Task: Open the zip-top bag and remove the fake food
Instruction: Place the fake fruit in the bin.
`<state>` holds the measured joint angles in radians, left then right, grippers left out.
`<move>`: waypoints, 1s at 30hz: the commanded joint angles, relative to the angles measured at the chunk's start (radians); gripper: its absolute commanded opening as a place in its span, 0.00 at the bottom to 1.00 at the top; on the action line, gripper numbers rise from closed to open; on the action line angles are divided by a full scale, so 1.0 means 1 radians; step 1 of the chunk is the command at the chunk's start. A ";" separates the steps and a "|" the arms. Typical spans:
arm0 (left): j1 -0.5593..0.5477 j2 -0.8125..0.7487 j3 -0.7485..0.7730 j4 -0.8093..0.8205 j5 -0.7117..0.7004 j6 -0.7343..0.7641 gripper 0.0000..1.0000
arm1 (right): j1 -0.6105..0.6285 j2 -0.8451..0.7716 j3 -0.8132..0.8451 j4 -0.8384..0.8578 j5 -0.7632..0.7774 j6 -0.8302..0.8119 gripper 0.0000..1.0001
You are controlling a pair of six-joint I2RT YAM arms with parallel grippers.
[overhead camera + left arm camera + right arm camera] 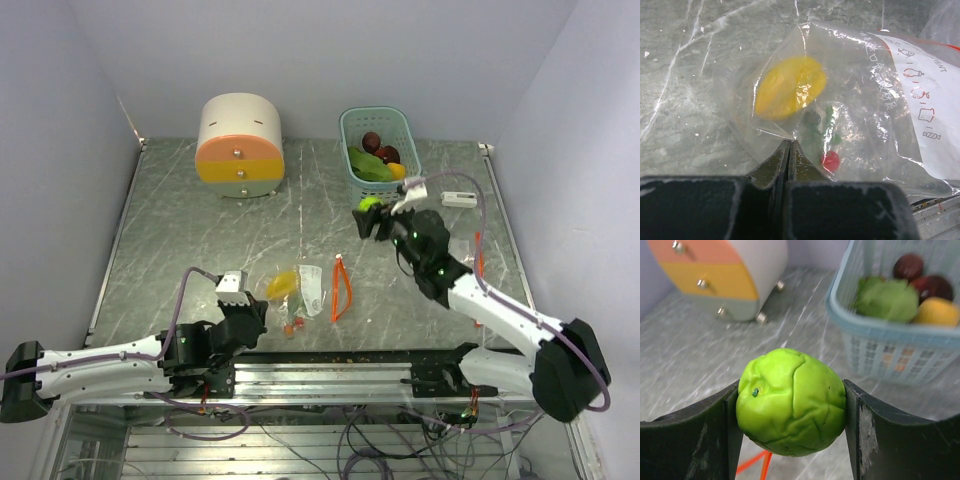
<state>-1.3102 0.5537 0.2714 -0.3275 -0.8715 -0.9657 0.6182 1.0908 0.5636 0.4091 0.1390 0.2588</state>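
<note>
The clear zip-top bag lies flat on the table in front of the left arm. Inside it I see a yellow fruit, a small red piece and a dark green bit. My left gripper is shut, its tips pinching the bag's near edge. My right gripper is held up above the table near the basket, shut on a lime-green fruit that fills the gap between its fingers.
A light blue basket at the back right holds a green leafy piece, dark red pieces and a yellow fruit. The round cream-and-orange drawer box stands at the back left. An orange strip lies by the bag.
</note>
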 commanded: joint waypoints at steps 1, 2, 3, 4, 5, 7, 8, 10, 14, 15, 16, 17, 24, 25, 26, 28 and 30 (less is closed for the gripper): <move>-0.004 0.008 0.018 0.013 -0.013 0.010 0.07 | -0.074 0.143 0.213 -0.077 0.028 -0.102 0.60; -0.004 0.007 0.020 0.005 -0.014 0.008 0.07 | -0.087 0.200 0.259 -0.083 0.033 -0.118 0.60; -0.004 0.004 0.020 -0.002 -0.014 0.004 0.07 | -0.100 0.242 0.308 -0.087 0.035 -0.130 0.61; -0.005 0.001 0.019 -0.007 -0.015 0.001 0.07 | -0.116 0.284 0.353 -0.090 0.036 -0.138 0.61; -0.005 -0.004 0.017 -0.012 -0.016 -0.001 0.07 | -0.120 0.326 0.408 -0.091 0.035 -0.145 0.61; -0.004 -0.019 0.012 -0.021 -0.015 -0.006 0.07 | -0.164 0.413 0.499 -0.098 0.029 -0.157 0.62; -0.004 -0.027 0.010 -0.027 -0.016 -0.009 0.07 | -0.174 0.455 0.545 -0.110 0.034 -0.167 0.63; -0.004 -0.043 0.007 -0.046 -0.016 -0.015 0.07 | -0.185 0.535 0.629 -0.129 0.057 -0.199 0.63; -0.004 -0.084 0.011 -0.091 -0.014 -0.025 0.07 | -0.198 0.679 0.792 -0.174 0.103 -0.265 0.63; -0.004 -0.092 0.009 -0.099 -0.016 -0.026 0.07 | -0.203 0.708 0.824 -0.181 0.102 -0.274 0.63; -0.004 -0.101 0.008 -0.110 -0.019 -0.028 0.07 | -0.208 0.735 0.853 -0.189 0.103 -0.279 0.63; -0.004 -0.108 0.007 -0.116 -0.022 -0.030 0.07 | -0.211 0.756 0.879 -0.194 0.107 -0.285 0.63; -0.004 -0.116 -0.006 -0.093 -0.001 -0.012 0.07 | -0.249 0.845 0.985 -0.188 0.121 -0.301 0.64; -0.005 -0.109 -0.004 -0.087 0.001 -0.007 0.07 | -0.256 0.854 0.997 -0.188 0.114 -0.304 0.64; -0.005 -0.099 -0.001 -0.084 0.002 -0.002 0.07 | -0.260 0.863 1.010 -0.191 0.110 -0.309 0.65; -0.005 -0.073 0.007 -0.081 -0.001 0.002 0.07 | -0.266 0.879 1.038 -0.203 0.109 -0.319 0.66; -0.005 -0.051 0.013 -0.078 -0.001 0.004 0.07 | -0.273 0.891 1.060 -0.213 0.098 -0.325 0.68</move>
<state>-1.3109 0.4679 0.2714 -0.4152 -0.8703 -0.9794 0.3603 1.9621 1.5608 0.2031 0.2398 -0.0364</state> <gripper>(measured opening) 0.075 0.671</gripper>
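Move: The right gripper already holds the round green fake fruit. From it the bin's middle is about 25 cm ahead, 4 cm to the right and 14 cm lower. In the bin the green leaf lies about 23 cm ahead and 1 cm right, the yellow fruit 21 cm ahead and 9 cm right, and the dark red fruit 32 cm ahead and 1 cm right, all some 13 cm below. From the left gripper the bin's middle is about 44 cm ahead, 39 cm right and 3 cm lower. Carry the green fruit with the right gripper about 26 cm forward over the bin's near rim, fast at first and easing off over the bin, drifting 4 cm right. Arch up some 5 cm early, then come most of the way back down. Turn the hand clockwise and roll its left side down, nearly 20 degrees each, and keep the fingers closed on the fruit. ##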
